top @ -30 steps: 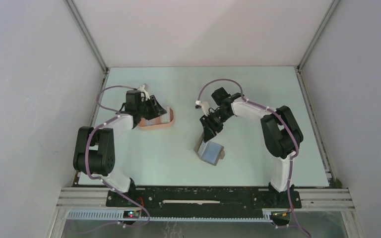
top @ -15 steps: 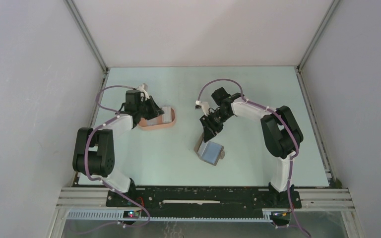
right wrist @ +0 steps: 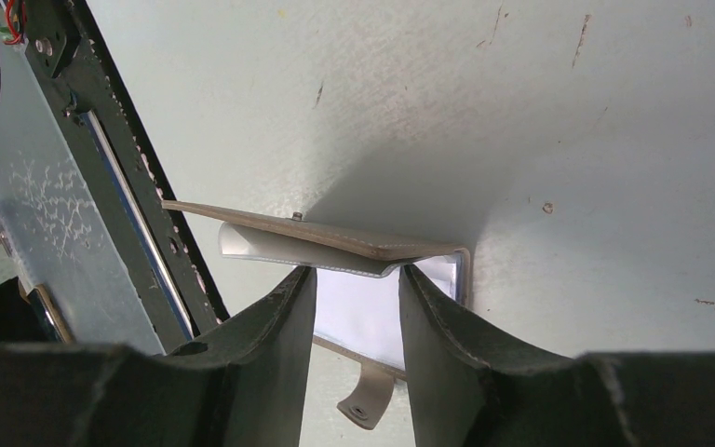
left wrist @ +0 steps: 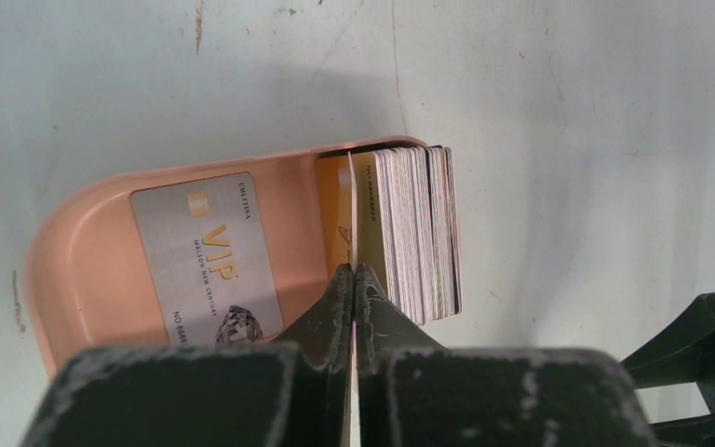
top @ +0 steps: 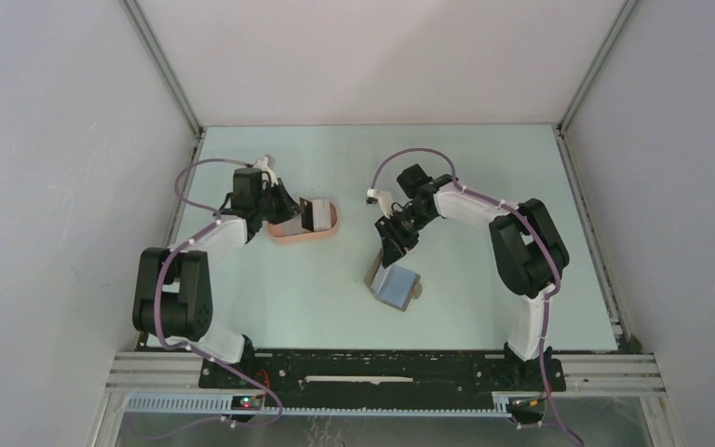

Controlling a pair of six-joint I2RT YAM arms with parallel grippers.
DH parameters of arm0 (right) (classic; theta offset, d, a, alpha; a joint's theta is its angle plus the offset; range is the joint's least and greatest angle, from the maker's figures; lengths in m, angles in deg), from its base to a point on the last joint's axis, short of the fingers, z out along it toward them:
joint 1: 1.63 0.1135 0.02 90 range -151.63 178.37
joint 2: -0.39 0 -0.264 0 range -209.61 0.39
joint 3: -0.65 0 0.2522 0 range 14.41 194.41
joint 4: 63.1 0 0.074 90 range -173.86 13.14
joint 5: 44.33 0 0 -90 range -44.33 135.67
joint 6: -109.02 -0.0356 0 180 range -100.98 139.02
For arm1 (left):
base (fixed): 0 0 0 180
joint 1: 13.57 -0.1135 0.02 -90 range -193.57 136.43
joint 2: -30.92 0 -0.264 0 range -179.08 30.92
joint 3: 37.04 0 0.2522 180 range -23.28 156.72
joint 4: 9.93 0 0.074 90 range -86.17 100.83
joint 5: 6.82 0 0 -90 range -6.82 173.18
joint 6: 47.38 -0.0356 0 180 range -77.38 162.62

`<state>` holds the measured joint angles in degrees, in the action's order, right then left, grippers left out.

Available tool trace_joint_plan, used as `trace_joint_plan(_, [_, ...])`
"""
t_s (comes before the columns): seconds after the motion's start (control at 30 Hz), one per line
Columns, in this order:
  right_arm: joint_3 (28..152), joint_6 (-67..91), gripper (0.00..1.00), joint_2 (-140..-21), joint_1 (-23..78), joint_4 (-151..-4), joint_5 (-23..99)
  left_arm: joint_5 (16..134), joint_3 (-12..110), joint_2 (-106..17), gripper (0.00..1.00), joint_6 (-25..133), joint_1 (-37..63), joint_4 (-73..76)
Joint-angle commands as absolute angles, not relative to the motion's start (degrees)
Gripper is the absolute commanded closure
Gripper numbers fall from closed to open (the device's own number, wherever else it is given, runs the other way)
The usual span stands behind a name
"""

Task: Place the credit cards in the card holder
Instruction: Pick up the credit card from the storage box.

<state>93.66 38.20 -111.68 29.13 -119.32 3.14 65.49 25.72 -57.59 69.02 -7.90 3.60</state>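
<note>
The salmon-pink tray lies at the left of the table. A silver VIP credit card (left wrist: 209,256) lies flat inside it. A stack of several credit cards (left wrist: 419,228) stands on edge at its right end. My left gripper (left wrist: 355,270) (top: 287,209) is shut on one thin card (left wrist: 353,205), seen edge-on beside the stack, over the tray. My right gripper (right wrist: 356,275) (top: 393,244) stands open at mid-table, its tips against the raised flap of the grey wallet (right wrist: 335,240) (top: 397,285).
The wallet lies unfolded with a white inner pocket (right wrist: 358,312) and a snap strap (right wrist: 365,402) showing. Metal frame rails (top: 382,368) run along the near edge, and white walls enclose the table on three sides.
My left gripper has closed onto a card. The tray and its cards have shifted a little to the right. The right arm and the wallet have not moved.
</note>
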Motion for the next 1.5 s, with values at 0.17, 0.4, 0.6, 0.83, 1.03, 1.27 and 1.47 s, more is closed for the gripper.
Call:
trace_joint_plan(0.17, [96.02,38.45,0.53,-111.15,28.87,-119.97,2.25,68.99,26.54,-53.12,1.0,65.71,-7.73,4.96])
trace_joint_plan(0.4, [95.98,38.57,0.53,-111.14,28.87,-120.01,2.07,67.6,28.28,-56.43,1.0,65.47,-7.76,5.5])
trace_joint_plan(0.6, [95.98,38.62,0.53,-111.05,28.8,-120.05,2.0,64.9,30.19,-61.04,1.0,65.99,-7.63,5.26])
trace_joint_plan(0.83, [95.98,38.69,0.53,-111.12,28.67,-120.05,1.81,62.59,31.11,-63.57,0.86,67.14,-7.68,4.08])
trace_joint_plan(1.03, [96.06,38.79,0.52,-111.14,28.67,-120.2,1.63,61.74,31.38,-64.36,0.66,67.81,-7.6,4.1])
trace_joint_plan(1.27, [96.06,38.77,0.53,-111.06,28.51,-120.21,1.55,60.8,30.49,-63.44,0.59,68.63,-7.66,1.11])
trace_joint_plan(1.47, [96.06,38.8,0.53,-111.03,28.51,-120.34,1.37,59.62,30.14,-63.89,0.46,69.99,-7.67,-0.58])
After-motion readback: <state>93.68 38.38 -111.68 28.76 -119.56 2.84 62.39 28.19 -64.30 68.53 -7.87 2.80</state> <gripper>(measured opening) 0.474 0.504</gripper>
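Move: My left fingers are shut on a credit card raised over the storage box. The gap it goes back into lies about 1 cm right and 1 cm back, some 5 cm below. The card stack stands about 5 cm to my left hand's right, level in reach and 4 cm lower; the flat VIP card lies some 3 cm left, 2 cm back and 7 cm below. From my right hand, that gap is roughly 20 cm left, 9 cm ahead and 2 cm lower. Still pinching the card, I lift my left hand about 1 cm, then turn back and lower it roughly 4 cm into the storage box beside the stack, the fingers tipping down a few degrees. There I open the fingers to about half and let go of the card, easing 1–2 cm to the right so that they straddle it and the face of the stack. ##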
